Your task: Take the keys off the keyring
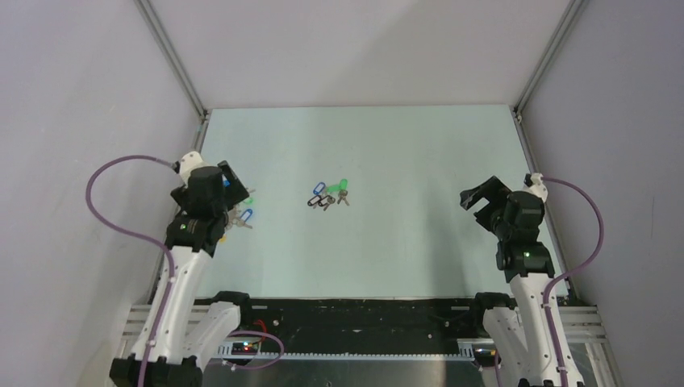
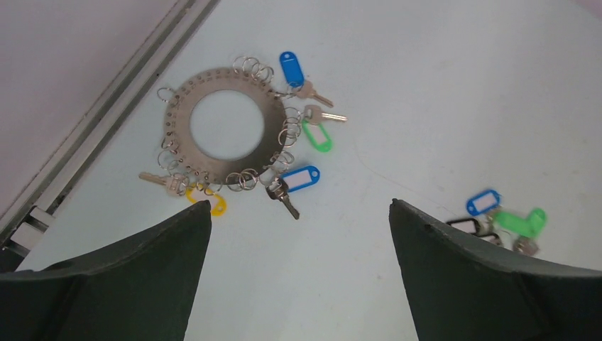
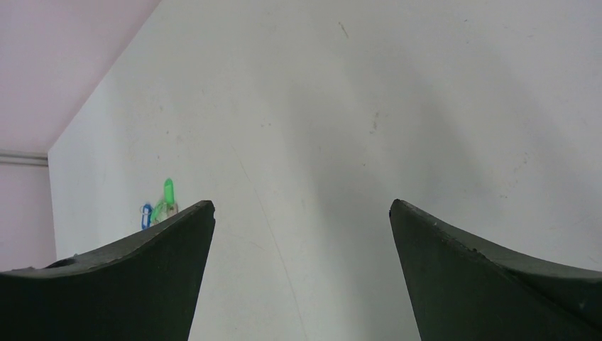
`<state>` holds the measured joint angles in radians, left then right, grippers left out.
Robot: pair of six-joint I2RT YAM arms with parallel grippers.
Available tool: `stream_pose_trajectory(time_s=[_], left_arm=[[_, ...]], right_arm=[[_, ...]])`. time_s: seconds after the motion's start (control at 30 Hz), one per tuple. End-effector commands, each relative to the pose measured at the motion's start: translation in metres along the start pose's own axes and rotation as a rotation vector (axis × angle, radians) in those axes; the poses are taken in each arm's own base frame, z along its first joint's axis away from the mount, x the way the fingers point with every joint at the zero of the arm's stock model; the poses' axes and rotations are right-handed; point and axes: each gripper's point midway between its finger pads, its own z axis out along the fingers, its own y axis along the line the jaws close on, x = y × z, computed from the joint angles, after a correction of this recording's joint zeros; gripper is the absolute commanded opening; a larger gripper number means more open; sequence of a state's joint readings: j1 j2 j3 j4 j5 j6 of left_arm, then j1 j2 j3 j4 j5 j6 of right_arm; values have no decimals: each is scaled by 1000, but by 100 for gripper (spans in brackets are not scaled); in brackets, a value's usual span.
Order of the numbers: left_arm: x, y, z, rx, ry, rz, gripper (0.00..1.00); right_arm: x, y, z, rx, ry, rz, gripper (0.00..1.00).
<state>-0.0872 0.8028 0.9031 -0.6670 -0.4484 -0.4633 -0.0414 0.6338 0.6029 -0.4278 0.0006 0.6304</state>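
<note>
The keyring [image 2: 182, 117], a flat grey metal ring, lies by the table's left rail. Keys still hang from its rim with a blue tag [image 2: 291, 69], a green tag [image 2: 317, 135], a blue white-labelled tag [image 2: 302, 177] and a yellow tag [image 2: 211, 201]. My left gripper [image 2: 299, 202] hovers open just short of the ring, holding nothing. In the top view the left gripper [image 1: 231, 181] covers most of the ring. A loose bunch of keys [image 1: 327, 196] with blue, green and dark tags lies mid-table, apart from the ring. My right gripper [image 1: 482, 198] is open and empty at the right.
The metal rail [image 2: 106, 117] and the left wall run close beside the keyring. The loose bunch [image 2: 497, 219] lies to the right of my left fingers, and it shows small at the far left [image 3: 162, 202] in the right wrist view. Bare table [image 3: 341, 128] lies under the right gripper.
</note>
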Motion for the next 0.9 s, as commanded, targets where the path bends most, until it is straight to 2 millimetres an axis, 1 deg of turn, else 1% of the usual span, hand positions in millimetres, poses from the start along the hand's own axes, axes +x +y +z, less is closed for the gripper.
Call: stream_pose_trajectory(time_s=[0.0,0.03,0.07,0.1,0.13,0.17,0.2,0.23,0.27,0.3,0.33,0.37,0.4,0.43,0.47,0.5,0.53,0.6,0.63,0.67,0.7,0.73,0.77,0.8,0.87], left_arm=[[-2,6,26,-78,-57,-60,98],[-1,3,32,-77,-65,-77,98],[5,3,41,-94,-44,-68,98],[12,2,53,-117,-29,-59,98],[16,3,58,-132,-19,-52,100],[23,5,69,-165,5,-34,98],[26,6,74,-180,18,-29,94],[35,9,84,-199,49,-20,93],[42,5,89,-180,80,-23,92],[50,10,99,-199,115,-22,91],[55,9,103,-196,139,-20,91],[65,11,110,-212,174,-5,91],[68,9,113,-211,191,0,91],[75,17,120,-240,221,-2,92],[78,17,123,-234,239,-7,92],[87,20,129,-251,274,-2,93],[88,20,132,-252,293,-4,94],[111,25,145,-287,396,32,94],[117,26,148,-295,427,39,92],[129,25,153,-301,483,52,88],[134,24,156,-298,508,56,71],[142,22,159,-292,544,58,63],[144,21,159,-291,553,58,56],[146,22,159,-296,560,57,55],[147,24,159,-297,577,75,45]], right_arm=[[-16,33,-4,-121,-35,1,100],[-15,36,-5,-132,-29,-2,100],[-14,37,-5,-136,-29,-3,100],[-9,43,-6,-156,-15,-13,100],[-7,48,-7,-172,-9,-23,100],[-6,49,-7,-174,-9,-28,100],[-5,51,-8,-180,-8,-32,100],[-5,52,-9,-183,-10,-34,100],[-4,51,-10,-183,-7,-35,100],[-4,52,-12,-187,-11,-36,100],[-4,51,-12,-184,-11,-39,100],[-5,52,-14,-189,-17,-41,100],[-6,52,-16,-194,-22,-47,100],[-7,53,-16,-197,-25,-50,100],[-8,53,-19,-203,-33,-57,100],[-9,54,-20,-206,-38,-59,100],[-11,54,-22,-211,-49,-60,100],[-13,56,-26,-224,-63,-60,100],[-14,56,-27,-226,-66,-61,100],[-15,57,-29,-231,-72,-59,100],[-15,57,-30,-233,-73,-56,100],[-15,57,-31,-235,-76,-54,100],[-15,57,-31,-233,-76,-50,100],[-16,57,-33,-235,-78,-48,100],[-16,57,-34,-234,-79,-45,100]])
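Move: Below the high left hand, the ring holding the blue-tagged key lies about 7 cm ahead, 2 cm left and 22 cm down, on the plate's near-right rim. The keyring plate's middle is roughly 12 cm ahead and 10 cm left; the green-tagged key is 12 cm ahead and 2 cm right, the yellow-tagged key level with the hand and 8 cm left. From the right hand the ring is some 75 cm left, 7 cm ahead and 18 cm down. Diving about 20 cm and easing forward and a little left, the left hand goes down to the ring with the blue-tagged key, tipping its fingers some 35 degrees further towards the table. Late in the descent the wide-open fingers close to about half, their tips either side of the ring; a touch can't be seen. The right hand, still open, drifts about 4 cm left, then rises 3 cm. ##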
